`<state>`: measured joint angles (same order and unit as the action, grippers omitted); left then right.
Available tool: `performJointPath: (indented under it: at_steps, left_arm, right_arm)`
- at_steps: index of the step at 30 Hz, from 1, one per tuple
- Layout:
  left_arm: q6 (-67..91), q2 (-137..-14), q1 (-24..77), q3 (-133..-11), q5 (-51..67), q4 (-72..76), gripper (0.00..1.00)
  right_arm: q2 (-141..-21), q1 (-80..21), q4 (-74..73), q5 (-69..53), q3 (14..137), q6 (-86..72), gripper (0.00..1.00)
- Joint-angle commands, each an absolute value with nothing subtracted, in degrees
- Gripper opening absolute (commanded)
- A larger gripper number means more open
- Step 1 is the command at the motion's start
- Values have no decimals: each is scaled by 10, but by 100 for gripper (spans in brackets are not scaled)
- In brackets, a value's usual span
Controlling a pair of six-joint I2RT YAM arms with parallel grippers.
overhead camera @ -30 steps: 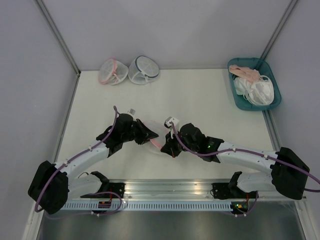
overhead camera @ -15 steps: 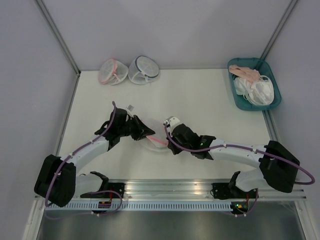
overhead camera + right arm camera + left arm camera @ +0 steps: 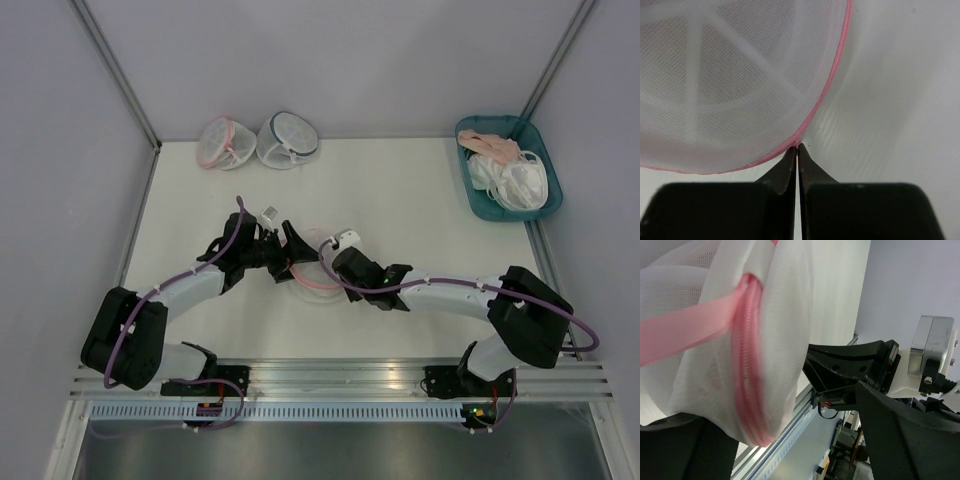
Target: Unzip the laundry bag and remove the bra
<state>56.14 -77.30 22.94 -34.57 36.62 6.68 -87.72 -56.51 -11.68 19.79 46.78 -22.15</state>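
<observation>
The laundry bag, white mesh with a pink zipper rim, lies on the table between my two grippers. My left gripper stands open around its left end. In the left wrist view the bag rests against one finger and the other finger stands well apart, so the left gripper grips nothing. My right gripper is at the bag's right side. In the right wrist view the right gripper is shut, its tips pinching the pink rim of the bag. The bra is hidden.
Two more mesh pouches sit at the back left, one pink-trimmed and one dark-trimmed. A teal tray with pink and white garments stands at the back right. Walls close in the table's left, back and right.
My left gripper has opened and let go of the bag. The right gripper has moved a little right and back, and the bag has stayed about where it was.
</observation>
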Motion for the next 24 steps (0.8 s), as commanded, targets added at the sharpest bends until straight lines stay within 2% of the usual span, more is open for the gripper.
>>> performJointPath:
  at_steps: [1, 3, 8, 11, 19, 24]
  left_arm:
    - [543, -762, 226, -360, 381, 105, 92]
    - [539, -759, 226, -359, 380, 99, 97]
    - [544, -730, 226, -353, 373, 62, 99]
    - [534, -694, 226, -360, 361, -13, 99]
    - [503, -570, 226, -373, 318, -182, 99]
    - [491, -505, 226, -374, 314, -285, 99]
  right_arm:
    - [-851, -559, -127, 237, 475, -229, 0]
    - [-846, -556, -129, 239, 473, -226, 1]
    - [-825, -554, -139, 226, 474, -222, 0]
    - [-790, -554, -142, 177, 475, -208, 1]
    - [-693, -555, -130, -67, 467, -180, 0]
    - [-685, -568, -126, -111, 468, -178, 0]
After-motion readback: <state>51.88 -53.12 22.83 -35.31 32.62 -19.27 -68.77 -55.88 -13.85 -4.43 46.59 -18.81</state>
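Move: The laundry bag's middle sits about 5 cm to the left gripper's right, 1 cm back and some 5 cm below, with its zip band just in front of those fingers. The zip pull, already pinched in the right fingers, is 12 cm right, 3 cm back and 7 cm below the left gripper; from the right gripper the bag's middle is about 8 cm left, 3 cm ahead and 2 cm higher. Beyond, the blue-rimmed bag lies 30 cm ahead and 4 cm left of the left gripper. Keep the right fingers shut on the zip pull and, after edging barely 1 cm forward, lift it about 10 cm while drawing back towards the base and a little left, turning the wrist counter-clockwise and rolling its left side up, about 20 degrees each. Finish spreading the left fingers beside the zip band, then bring that gripper back, up and left, about 8 cm in all. ##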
